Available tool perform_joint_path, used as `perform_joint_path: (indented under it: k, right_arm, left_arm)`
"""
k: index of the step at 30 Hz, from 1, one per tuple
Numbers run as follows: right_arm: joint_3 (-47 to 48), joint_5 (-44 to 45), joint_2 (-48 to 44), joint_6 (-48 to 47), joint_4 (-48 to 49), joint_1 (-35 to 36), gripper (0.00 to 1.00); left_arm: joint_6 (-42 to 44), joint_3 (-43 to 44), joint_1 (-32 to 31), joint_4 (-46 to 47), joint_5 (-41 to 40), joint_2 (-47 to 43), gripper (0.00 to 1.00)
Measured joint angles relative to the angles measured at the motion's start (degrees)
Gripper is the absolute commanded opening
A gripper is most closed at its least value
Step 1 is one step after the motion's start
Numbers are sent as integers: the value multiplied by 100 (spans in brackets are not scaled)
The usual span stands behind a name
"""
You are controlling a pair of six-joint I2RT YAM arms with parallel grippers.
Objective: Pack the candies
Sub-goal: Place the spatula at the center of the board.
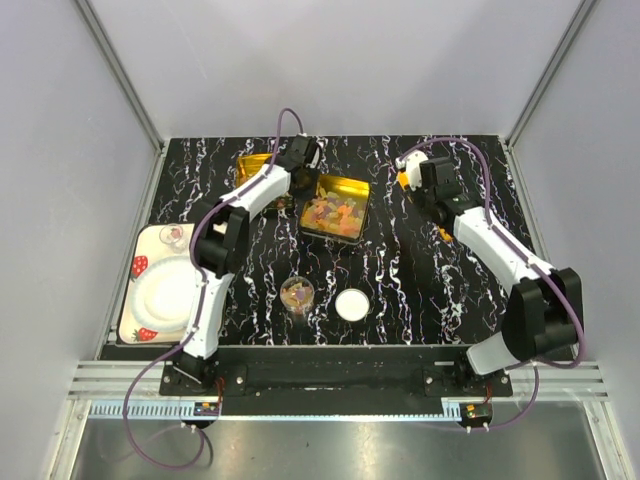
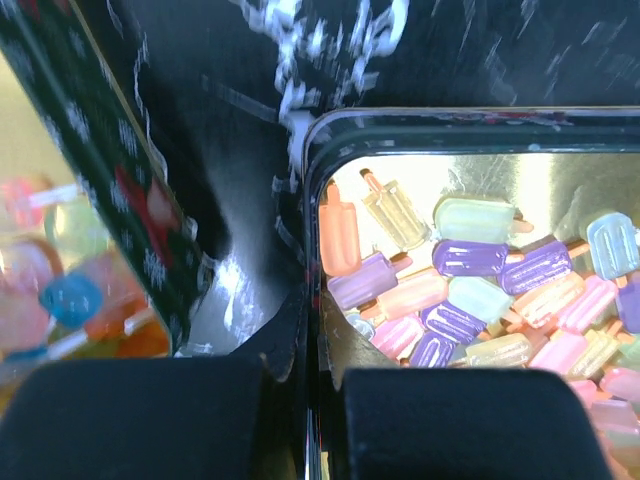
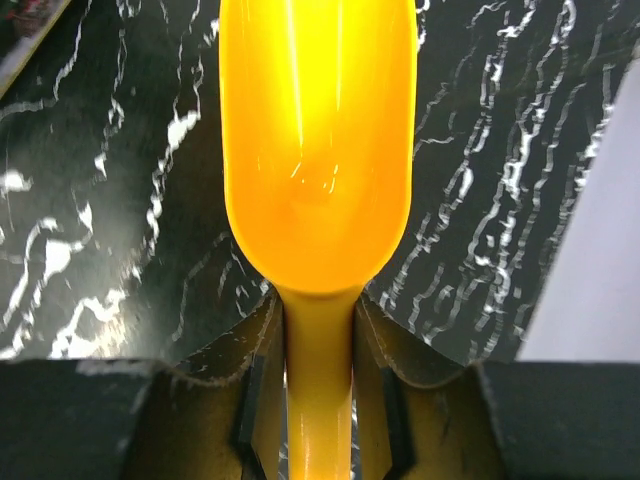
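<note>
The candies (image 2: 470, 290) are small pastel popsicle-shaped pieces heaped in an open gold tin (image 1: 350, 186) at the table's back middle. My left gripper (image 2: 312, 350) is shut on that tin's left rim (image 2: 310, 200), with one finger inside the wall and one outside. In the top view the left gripper (image 1: 308, 183) sits at the tin's back-left corner. More candies (image 2: 60, 290) fill a second tin (image 1: 252, 163) just to the left. My right gripper (image 3: 318, 345) is shut on the handle of an empty yellow-orange scoop (image 3: 318, 150), held above the bare table at the back right (image 1: 405, 178).
A small clear cup (image 1: 297, 293) holding a few candies stands at the front middle, with a round white lid (image 1: 351, 304) beside it. A strawberry-patterned tray (image 1: 140, 268) with a white plate (image 1: 170, 292) and a little glass (image 1: 175, 237) lies at the left edge.
</note>
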Motion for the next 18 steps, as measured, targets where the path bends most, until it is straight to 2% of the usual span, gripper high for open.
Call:
perform_joint_path:
  k: [12, 18]
  right_arm:
    - [46, -549, 1390, 1121, 787, -131, 0]
    - [645, -953, 2015, 1639, 992, -431, 0]
  left_arm:
    - [-400, 977, -33, 103, -348, 728, 0]
    - [-575, 1141, -26, 203, -446, 905, 3]
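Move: The right hand already holds the spatula by its handle. Bare marble lies about 8 cm ahead of it, 3 cm to its left and 15 cm below; the popsicle tin is roughly 20 cm to its left and 6 cm ahead, the white lid 17 cm left and 16 cm back. The left hand already grips that tin's left wall, the tin's middle some 6 cm right and 3 cm back; the lollipop tin is 10 cm left, 2 cm ahead. Keeping its pinch on the spatula's handle, the right hand sinks some 8 cm towards the bare marble right of the popsicle tin, then levels off and reaches forward, its left side rolling up nearly 20 degrees and its fingers turning slightly clockwise. The left fingers stay shut on the tin's left wall and take it about 5 cm forward and a little right, with a small rise and then a dip, turning slightly counter-clockwise. ##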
